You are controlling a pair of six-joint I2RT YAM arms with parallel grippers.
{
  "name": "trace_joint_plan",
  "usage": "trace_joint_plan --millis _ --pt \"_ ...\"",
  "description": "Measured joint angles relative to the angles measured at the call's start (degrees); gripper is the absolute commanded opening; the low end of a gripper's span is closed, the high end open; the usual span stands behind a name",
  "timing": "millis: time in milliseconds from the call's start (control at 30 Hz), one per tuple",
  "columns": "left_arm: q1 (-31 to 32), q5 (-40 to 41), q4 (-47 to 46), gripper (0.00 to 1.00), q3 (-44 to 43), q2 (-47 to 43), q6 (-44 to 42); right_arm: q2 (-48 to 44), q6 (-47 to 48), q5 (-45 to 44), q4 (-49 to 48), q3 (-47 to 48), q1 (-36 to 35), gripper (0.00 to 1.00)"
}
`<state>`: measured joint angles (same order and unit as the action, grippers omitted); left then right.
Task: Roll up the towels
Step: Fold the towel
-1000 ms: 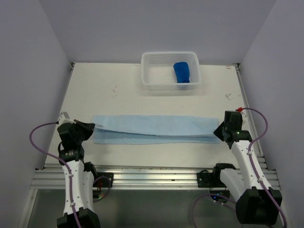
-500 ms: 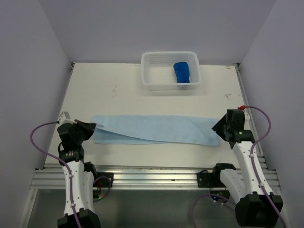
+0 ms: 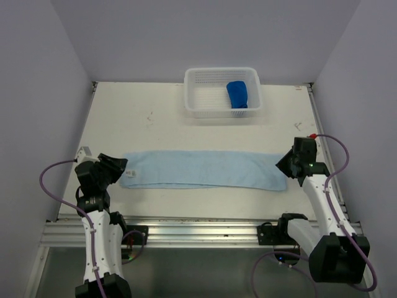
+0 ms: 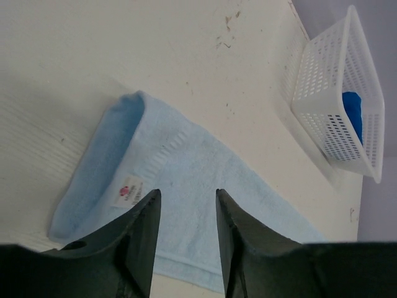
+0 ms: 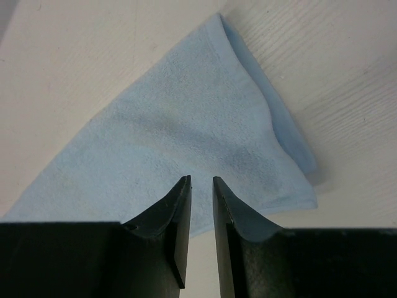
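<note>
The pale sky blue towel [image 3: 205, 169] lies flat on the table as a long folded strip running left to right. My left gripper [image 3: 122, 167] hovers over its left end, jaws open with nothing between them [image 4: 187, 195]; a white label shows by the left finger. My right gripper [image 3: 283, 166] is over the right end, jaws a narrow gap apart and empty [image 5: 201, 181], above the pale sky blue towel's [image 5: 186, 124] near edge. The dark royal blue towel [image 3: 237, 94] sits bunched in the basket.
The white perforated basket [image 3: 221, 70] stands at the back of the table, centre right, and appears at the far right of the left wrist view, basket [image 4: 329, 99]. Purple-grey walls close in both sides. The metal rail runs along the near edge.
Both grippers have let go of the pale towel's ends, and its lifted layer has settled flat. The left jaws opened; the right jaws opened a little, and the gripper shifted slightly back.
</note>
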<state>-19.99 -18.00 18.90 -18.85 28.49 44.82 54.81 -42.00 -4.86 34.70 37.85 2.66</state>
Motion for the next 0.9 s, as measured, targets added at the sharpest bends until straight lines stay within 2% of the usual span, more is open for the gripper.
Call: trace_joint_plan --millis 33,100,133,267,367,533,733,867,900 --pt "-0.02 0.15 0.11 0.55 0.00 0.00 0.02 0.02 0.00 0.00 -0.04 0.09 0.00 0.25" --pt "-0.02 0.63 0.28 0.62 -0.02 0.00 -0.13 0.26 0.00 0.07 -0.17 0.26 0.00 0.26" --pt "-0.04 1.03 0.55 0.69 -0.09 0.00 -0.15 0.44 0.00 0.11 -0.28 0.28 0.00 0.26" --pt "-0.11 3.26 2.49 0.79 -1.95 0.46 -0.50 0.85 0.07 0.11 -0.48 0.31 0.00 0.27" --pt "-0.15 3.76 2.10 1.00 -3.89 1.29 -0.81 0.85 0.39 -0.11 -0.48 0.31 0.00 0.30" --pt "-0.20 1.03 -2.89 1.00 -4.59 5.68 -0.98 1.81 1.18 -0.35 -0.57 0.31 0.00 0.41" --pt "0.59 -5.86 -8.74 1.00 -7.39 19.17 -2.80 9.60 5.14 -0.42 0.07 2.73 0.00 0.50" --pt "5.42 -6.05 -10.27 1.00 -14.10 27.54 -5.92 13.14 8.11 -2.40 0.85 6.10 0.09 0.54" --pt "8.26 -6.05 -10.86 1.00 -15.54 28.87 -6.51 13.57 8.72 -2.97 0.83 6.75 0.24 0.53"
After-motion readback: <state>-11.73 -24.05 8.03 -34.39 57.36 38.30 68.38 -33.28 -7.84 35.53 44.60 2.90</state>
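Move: Some 9 cm under the left hand lies the light-blue towel, its middle about 26 cm to the right and 2 cm ahead; the basket is roughly 32 cm ahead and 36 cm right of this hand. From the right hand, the same towel's middle is about 27 cm left, 2 cm ahead and 7 cm down, and the basket about 17 cm left and 31 cm ahead. Opening its already parted fingers wide, the left hand first lifts clear, drifting slightly left, then sweeps about 7 cm forward over the towel's left part towards the far edge and basket, rising 3 cm overall, veering right and turning roughly 15 degrees clockwise. The right hand nearly waits, then sinks about 2 cm over the towel's right end, easing forward and right, tipping down and opening farther. ##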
